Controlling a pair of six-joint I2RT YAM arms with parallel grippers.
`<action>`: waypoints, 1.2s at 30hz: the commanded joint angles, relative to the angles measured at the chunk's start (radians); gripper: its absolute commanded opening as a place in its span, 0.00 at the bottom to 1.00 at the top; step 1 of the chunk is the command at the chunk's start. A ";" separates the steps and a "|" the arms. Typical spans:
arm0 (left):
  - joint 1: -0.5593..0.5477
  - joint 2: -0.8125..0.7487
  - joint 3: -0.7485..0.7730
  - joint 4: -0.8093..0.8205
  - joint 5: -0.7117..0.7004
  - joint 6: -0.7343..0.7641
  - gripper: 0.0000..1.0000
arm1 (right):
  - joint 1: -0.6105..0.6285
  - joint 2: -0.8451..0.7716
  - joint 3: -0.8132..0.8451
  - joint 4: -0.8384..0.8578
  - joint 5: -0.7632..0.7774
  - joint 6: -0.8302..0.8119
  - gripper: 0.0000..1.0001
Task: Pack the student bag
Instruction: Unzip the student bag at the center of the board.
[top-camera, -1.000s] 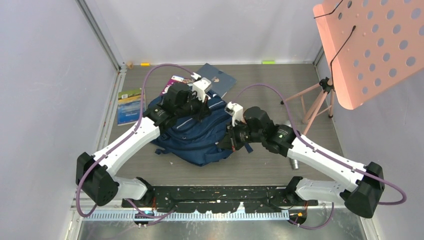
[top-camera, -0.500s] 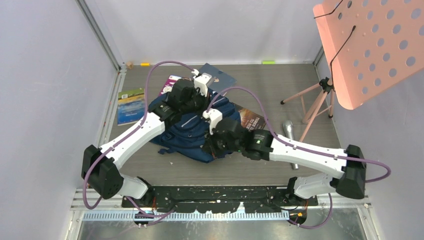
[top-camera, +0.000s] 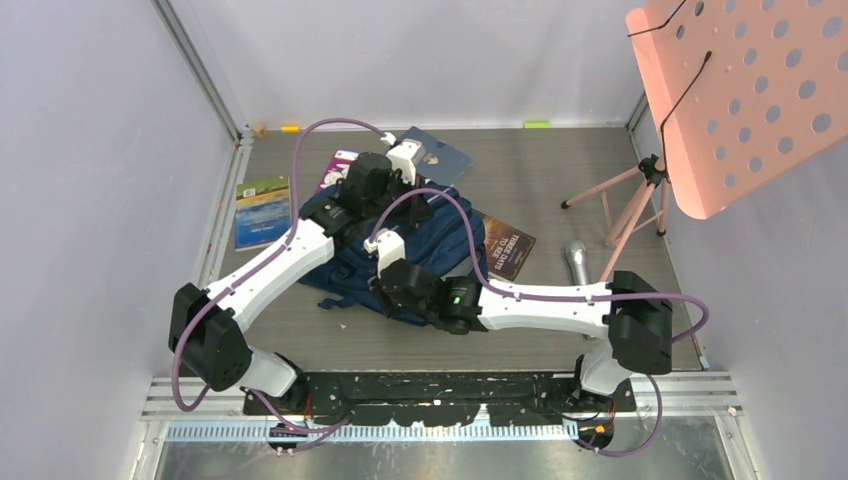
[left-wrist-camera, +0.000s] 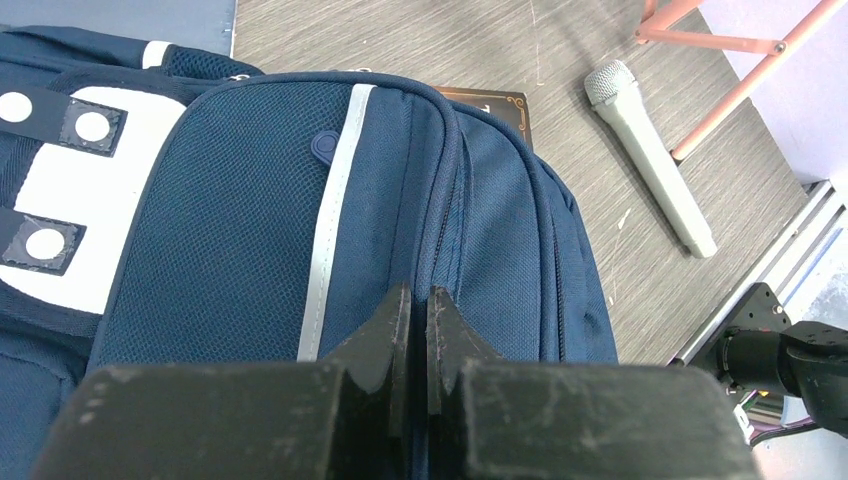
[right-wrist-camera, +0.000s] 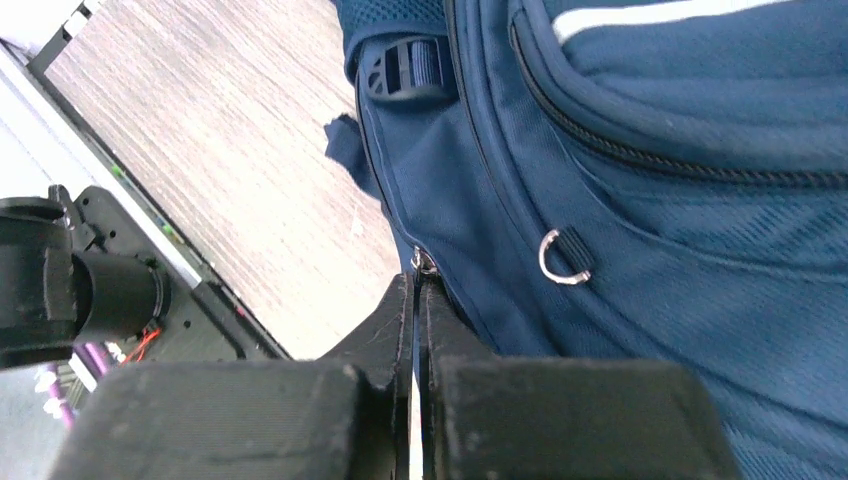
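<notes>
The student bag (top-camera: 440, 250) is a navy backpack lying on the wooden table. Its grey reflective stripe and white patches show in the left wrist view (left-wrist-camera: 230, 220). My left gripper (left-wrist-camera: 420, 298) is shut, pinching the fabric at the seam beside the front pocket, on the bag's far part (top-camera: 395, 205). My right gripper (right-wrist-camera: 417, 285) is shut on a small metal zipper pull (right-wrist-camera: 424, 262) at the bag's near-left edge (top-camera: 385, 300). A metal D-ring (right-wrist-camera: 555, 260) and a black strap buckle (right-wrist-camera: 405, 70) lie close to it.
A grey microphone (top-camera: 578, 262) and a brown book (top-camera: 508, 245) lie right of the bag. A navy book (top-camera: 445, 155), a purple book (top-camera: 340, 165) and a green-blue book (top-camera: 262, 212) lie behind and to the left. A pink music stand (top-camera: 740, 90) rises at the right.
My right arm has swept left along the bag's near side, gripper shut, uncovering the brown book. The left gripper has shifted slightly and stayed shut on the bag.
</notes>
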 joint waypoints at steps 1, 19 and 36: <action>0.007 -0.036 0.076 0.094 0.002 -0.041 0.00 | -0.004 0.052 -0.002 0.274 0.112 -0.105 0.00; 0.015 -0.095 0.164 -0.044 -0.009 0.098 0.00 | 0.002 0.267 -0.011 0.591 -0.020 -0.360 0.00; 0.014 -0.131 0.131 -0.005 0.011 0.009 0.00 | -0.004 0.498 0.150 0.651 0.024 -0.455 0.00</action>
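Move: My right hand already has the zip pull. The side buckle by which the zip passes lies about 9 cm left, 7 cm ahead and 7 cm lower; the loose strap end lies 14 cm left, 6 cm ahead and 13 cm down. The rim my left hand pinches is some 15 cm ahead, 7 cm right and 7 cm higher. From my left hand the buckle is about 16 cm left, 8 cm back and 14 cm below; the Three Days book is 19 cm right, 6 cm ahead and 18 cm below. Keeping the zip pull pinched, I draw it with my right hand along the bag's near edge towards the side buckle: about 10 cm left and 8 cm down, easing forward as well, sinking steepest in the second half while the wrist turns some 20 degrees and the fingers level out. My left hand keeps its grip on the rim and lifts it about 3 cm, with a little drift left, then holds. ##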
